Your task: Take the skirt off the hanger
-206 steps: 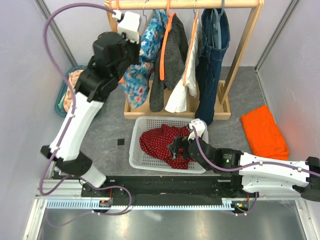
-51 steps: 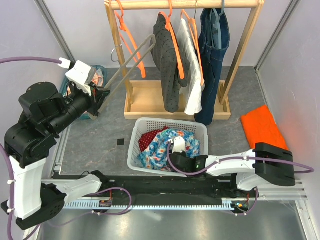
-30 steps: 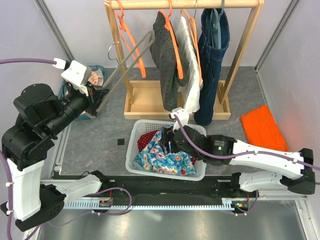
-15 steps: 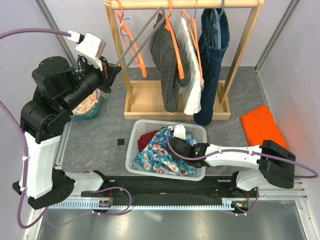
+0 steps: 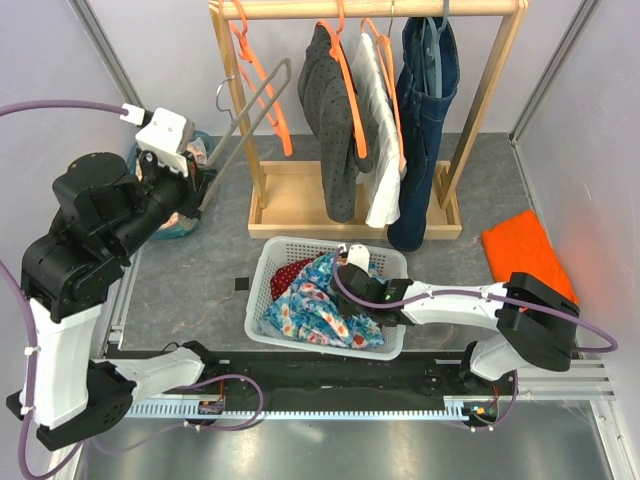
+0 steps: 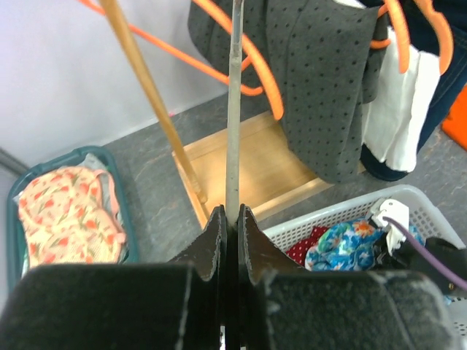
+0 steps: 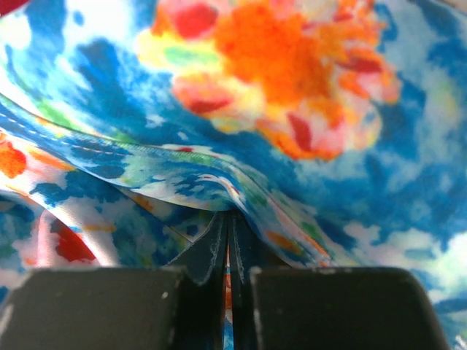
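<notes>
The blue floral skirt (image 5: 318, 303) lies bunched in the white basket (image 5: 262, 264), off the hanger; it fills the right wrist view (image 7: 241, 109). My right gripper (image 5: 352, 283) is down in the basket, shut on a fold of the skirt (image 7: 230, 219). My left gripper (image 5: 197, 172) is raised at the left, shut on the bare grey hanger (image 5: 248, 112); its bar runs up from the jaws in the left wrist view (image 6: 233, 109). The hanger tilts toward the rack, off the rail.
A wooden rack (image 5: 370, 10) holds orange hangers (image 5: 262, 75), a grey dotted garment (image 5: 335, 110), a white garment (image 5: 385, 130) and jeans (image 5: 425, 100). A red dotted garment (image 5: 290, 275) lies under the skirt. A teal tub (image 5: 180, 222) stands left; an orange cloth (image 5: 525, 262) lies right.
The skirt came off the hanger and dropped into the basket. My left arm swung the bare hanger up near the rail and back down left. My right gripper moved within the basket, still gripping the skirt.
</notes>
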Controlling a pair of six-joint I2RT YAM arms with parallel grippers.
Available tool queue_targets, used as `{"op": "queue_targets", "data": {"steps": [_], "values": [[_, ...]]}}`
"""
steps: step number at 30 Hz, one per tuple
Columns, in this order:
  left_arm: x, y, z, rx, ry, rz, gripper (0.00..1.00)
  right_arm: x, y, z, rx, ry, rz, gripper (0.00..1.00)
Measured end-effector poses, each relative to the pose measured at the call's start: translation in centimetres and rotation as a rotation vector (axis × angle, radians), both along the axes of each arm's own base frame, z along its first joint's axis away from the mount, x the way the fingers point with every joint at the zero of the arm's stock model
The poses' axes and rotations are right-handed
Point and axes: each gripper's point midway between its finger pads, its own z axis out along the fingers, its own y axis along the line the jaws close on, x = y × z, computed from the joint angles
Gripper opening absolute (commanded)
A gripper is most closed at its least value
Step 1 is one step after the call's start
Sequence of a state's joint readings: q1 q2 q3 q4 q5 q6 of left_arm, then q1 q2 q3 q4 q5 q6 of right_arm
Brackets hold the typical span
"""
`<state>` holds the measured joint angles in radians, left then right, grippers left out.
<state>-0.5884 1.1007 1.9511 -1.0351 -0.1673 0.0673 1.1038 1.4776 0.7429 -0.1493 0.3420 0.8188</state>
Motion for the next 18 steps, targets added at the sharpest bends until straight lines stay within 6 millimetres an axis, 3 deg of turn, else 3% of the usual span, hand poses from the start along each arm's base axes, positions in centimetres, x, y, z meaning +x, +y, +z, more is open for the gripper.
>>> {"op": "queue_targets", "data": {"steps": [7,10,14,18], "values": [[-0.6,1.6,-1.3,0.062,0.055,0.056,0.02,0.6,0.7,0.3,0.012,0.017,0.004,0.06],[-0.7,2.2,-1.8,0.088,0.076,0.074,0.02,1.0,0.8,0.2,0.007,0.021,-0.001,0.17],[-0.9,3.0,-2.6,0.135,0.101,0.098,0.02,1.8,0.6,0.3,0.017,0.024,-0.015,0.42],[-1.5,3.7,-2.1,0.146,0.094,0.11,0.02,2.4,0.3,1.1,0.028,0.009,-0.022,0.58]]}}
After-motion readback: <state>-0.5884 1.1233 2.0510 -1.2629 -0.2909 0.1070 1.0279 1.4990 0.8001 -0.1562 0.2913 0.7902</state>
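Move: Within the white basket, the right hand's shut fingers are on the blue floral skirt, whose middle is some 4 cm back, 2 cm left and 3 cm below. The red dotted garment lies about 10 cm left and 2 cm farther out than that hand, 3 cm lower. For the left hand's bare grey hanger, the rail's left end is roughly 25 cm ahead, 7 cm right and 10 cm up; an orange hanger hangs 20 cm ahead, 8 cm right, about level. Easing forward about 2.5 cm and finally lifting a little, the right hand spreads its fingers to roughly half open and lets go of the skirt. The left hand keeps its grip on the grey hanger and carries it left nearly 4 cm, down 2 cm and slightly back, away from the rail, rolling its left side up and turning slightly counter-clockwise while dipping its fingertips. ##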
